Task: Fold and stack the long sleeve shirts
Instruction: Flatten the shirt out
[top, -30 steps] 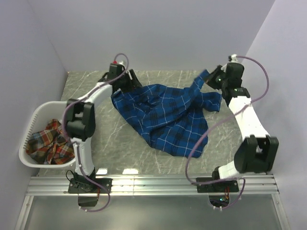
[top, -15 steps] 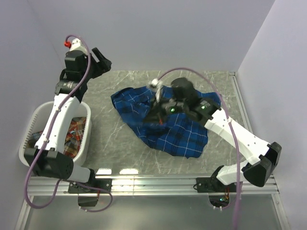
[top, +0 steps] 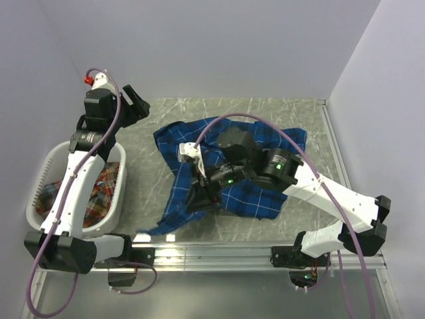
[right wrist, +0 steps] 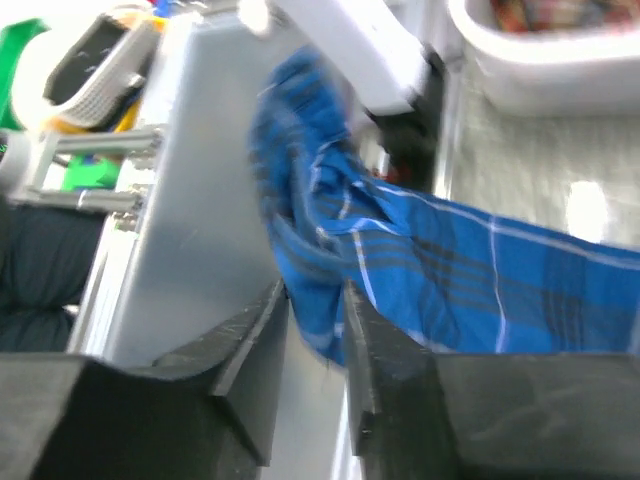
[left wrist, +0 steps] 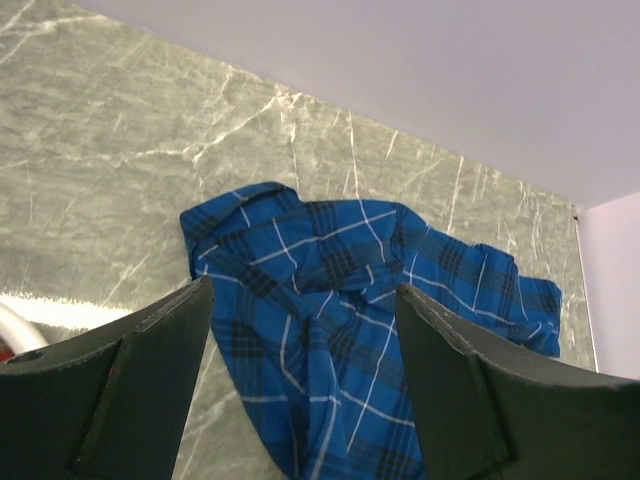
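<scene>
A royal blue plaid long sleeve shirt [top: 174, 147] [left wrist: 340, 250] lies crumpled on the middle of the table. One strip of it is drawn out to the front edge [top: 163, 228]. My right gripper [top: 194, 199] [right wrist: 315, 290] hangs high over that strip. Its jaws stand slightly apart, and the blurred blue cloth [right wrist: 470, 270] hangs loose at the fingertips. My left gripper [top: 135, 105] [left wrist: 302, 290] is raised high at the back left, open and empty, looking down on the shirt. A red-orange plaid shirt [top: 99, 196] lies in the basket.
A white laundry basket [top: 38, 189] [right wrist: 540, 50] stands at the table's left edge, under the left arm. The metal rail [top: 219, 252] runs along the front edge, close to the right gripper. Walls close in the back and both sides.
The right arm swept from the back right to the front left, dragging part of the blue shirt, and its jaws have parted. The left arm left the shirt and rose to the back left.
</scene>
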Motion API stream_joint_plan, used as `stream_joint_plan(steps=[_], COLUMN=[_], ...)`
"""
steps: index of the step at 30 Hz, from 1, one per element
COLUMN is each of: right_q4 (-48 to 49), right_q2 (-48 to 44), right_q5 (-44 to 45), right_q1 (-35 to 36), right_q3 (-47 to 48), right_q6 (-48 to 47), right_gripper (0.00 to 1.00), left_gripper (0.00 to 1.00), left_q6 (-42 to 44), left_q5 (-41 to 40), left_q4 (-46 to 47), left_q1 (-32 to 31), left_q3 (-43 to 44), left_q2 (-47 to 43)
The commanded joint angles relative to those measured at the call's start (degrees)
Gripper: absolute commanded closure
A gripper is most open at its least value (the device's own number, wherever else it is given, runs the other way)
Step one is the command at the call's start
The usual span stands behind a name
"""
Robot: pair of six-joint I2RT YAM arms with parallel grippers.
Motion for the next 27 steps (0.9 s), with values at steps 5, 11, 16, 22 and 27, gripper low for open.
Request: stream_joint_plan(steps=[5,11,16,22,27], right_q4=[4.11,7.92,8.87,14.41,16.97], right_q2=[-2.71,-8.87,-7.03,-2.20,1.58], right_q5=[17.62,31.41,35.12,36.34,36.44], right_q1=[-11.06,-29.43,-41.29,-46.85,-48.61], right_q3=[-12.15,-25.25,-32.72,-37.13,-38.36], right_q6=[9.41,21.19,28.31,33.67,35.43], right_gripper=[0.29,0.16,0.16,0.17,0.16], left_gripper=[0.21,0.23,0.23,0.22,0.23], left_q6=[1.93,2.81,-0.96,-4.21,-8.52], left_q5=[3.69,9.14,8.36,3.00,-1.03], left_q4=[0.16,-1.07,1.21,1.65,2.62], left_q1=[0.02,-0.51,-4.10,-11.31,-11.58], left_q3=[-4.73,-5.18,-7.46,-2.73,-0.35], left_q2=[-0.65,6.28,10.60,19.99,27.03])
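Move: The left hand, open and high near the far edge, has the shirt's far-left corner about 9 cm to its right, level with it fore and aft and some 32 cm below; the basket is about 22 cm to its left and 17 cm back. From the right hand, the shirt's right half lies some 24 cm ahead, 23 cm right and 34 cm below; the loose sleeve's end is about 6 cm left, 2 cm back and 5 cm below. The right hand, fingers already parting from the flung sleeve, opens wide and sweeps about 26 cm forward, going mostly forward at first and then swinging right too, sinking all the while as it turns some 90 degrees clockwise, to come in low over the shirt's right half. The left hand, still open, drops about 20 cm and drifts half as far right towards the shirt's far-left corner, tipping its fingers down roughly 30 degrees. ##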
